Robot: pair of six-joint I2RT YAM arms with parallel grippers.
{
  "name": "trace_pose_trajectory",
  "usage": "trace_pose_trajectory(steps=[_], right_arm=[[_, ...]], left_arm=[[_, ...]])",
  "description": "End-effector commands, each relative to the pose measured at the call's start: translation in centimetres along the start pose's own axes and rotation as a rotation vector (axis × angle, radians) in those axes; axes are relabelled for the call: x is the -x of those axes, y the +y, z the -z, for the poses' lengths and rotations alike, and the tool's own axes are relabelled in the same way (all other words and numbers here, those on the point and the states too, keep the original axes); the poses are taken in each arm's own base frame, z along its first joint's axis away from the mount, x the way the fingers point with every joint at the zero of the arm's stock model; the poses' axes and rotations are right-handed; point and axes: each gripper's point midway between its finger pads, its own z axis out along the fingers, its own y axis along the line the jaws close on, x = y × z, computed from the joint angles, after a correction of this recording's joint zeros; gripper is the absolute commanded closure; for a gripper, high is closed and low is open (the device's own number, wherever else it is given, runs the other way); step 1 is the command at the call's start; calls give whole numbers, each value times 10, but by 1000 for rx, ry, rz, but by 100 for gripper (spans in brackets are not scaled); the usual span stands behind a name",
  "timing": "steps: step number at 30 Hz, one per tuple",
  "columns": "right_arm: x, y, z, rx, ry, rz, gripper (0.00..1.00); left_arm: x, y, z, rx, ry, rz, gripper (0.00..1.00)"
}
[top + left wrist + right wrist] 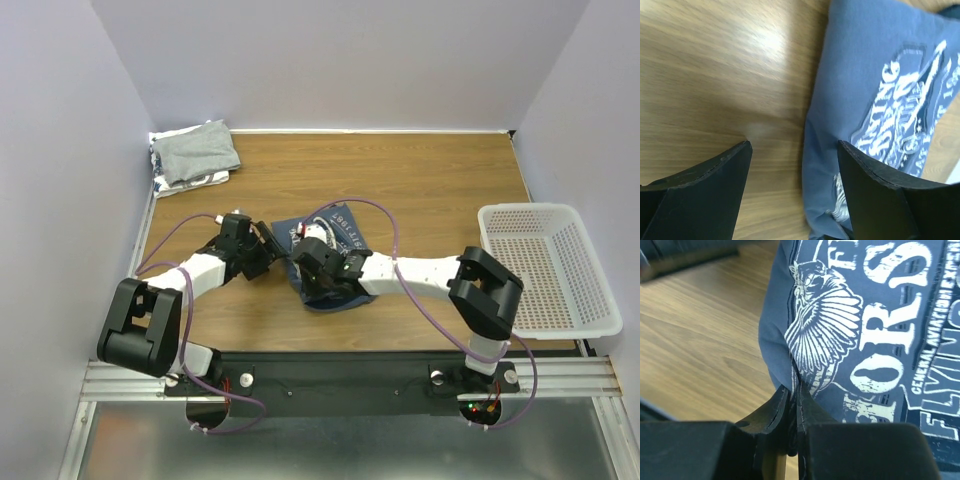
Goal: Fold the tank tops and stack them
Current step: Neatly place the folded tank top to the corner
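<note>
A slate-blue tank top (338,238) with white lettering lies folded at the table's middle. My right gripper (312,265) is over its near left part, and in the right wrist view it (794,389) is shut on a pinched fold of the blue cloth (880,315). My left gripper (262,250) stands just left of the top. Its jaws (795,145) are wide open, and the blue top's left edge (865,75) lies lower than their tips without being gripped. A light grey tank top (200,152) lies folded at the back left on a black-and-white patterned one (158,182).
A white mesh basket (530,208) stands at the right edge of the wooden table (420,180). Walls close in the table on the left, back and right. Both arms reach in from the near edge and meet at the middle.
</note>
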Motion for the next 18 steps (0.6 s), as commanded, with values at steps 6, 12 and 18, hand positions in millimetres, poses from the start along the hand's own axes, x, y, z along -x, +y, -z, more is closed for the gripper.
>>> trace_pose_trajectory(steps=[6,12,18], right_arm=[[35,20,25,167,-75,-121,96],[39,23,33,204,-83,-133,97],[35,23,35,219,-71,-135,97]], left_arm=[[-51,-8,-5,-104,172,35,10],[-60,-10,-12,-131,206,62,10],[-56,-8,-21,-111,187,73,17]])
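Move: The folded tank top's left edge, which my open left hand goes for, is about 5 cm to its right, 3 cm back and 2 cm below; the tank top's middle is some 11 cm to its right and 2 cm back. My right fingers already grip that edge near its near end; the free stretch I want lies about 6 cm ahead and 3 cm left of them. The stack is roughly 35 cm ahead and 31 cm left of my right hand. I swing my left hand about 5 cm to the right, over to the tank top's left edge, easing slightly back, rolling its left side down some 15 degrees with a small clockwise turn and keeping the fingers wide open around the edge. Meanwhile my right hand keeps its pinch and lifts the near part about 2 cm, tilting nearly 10 degrees. ##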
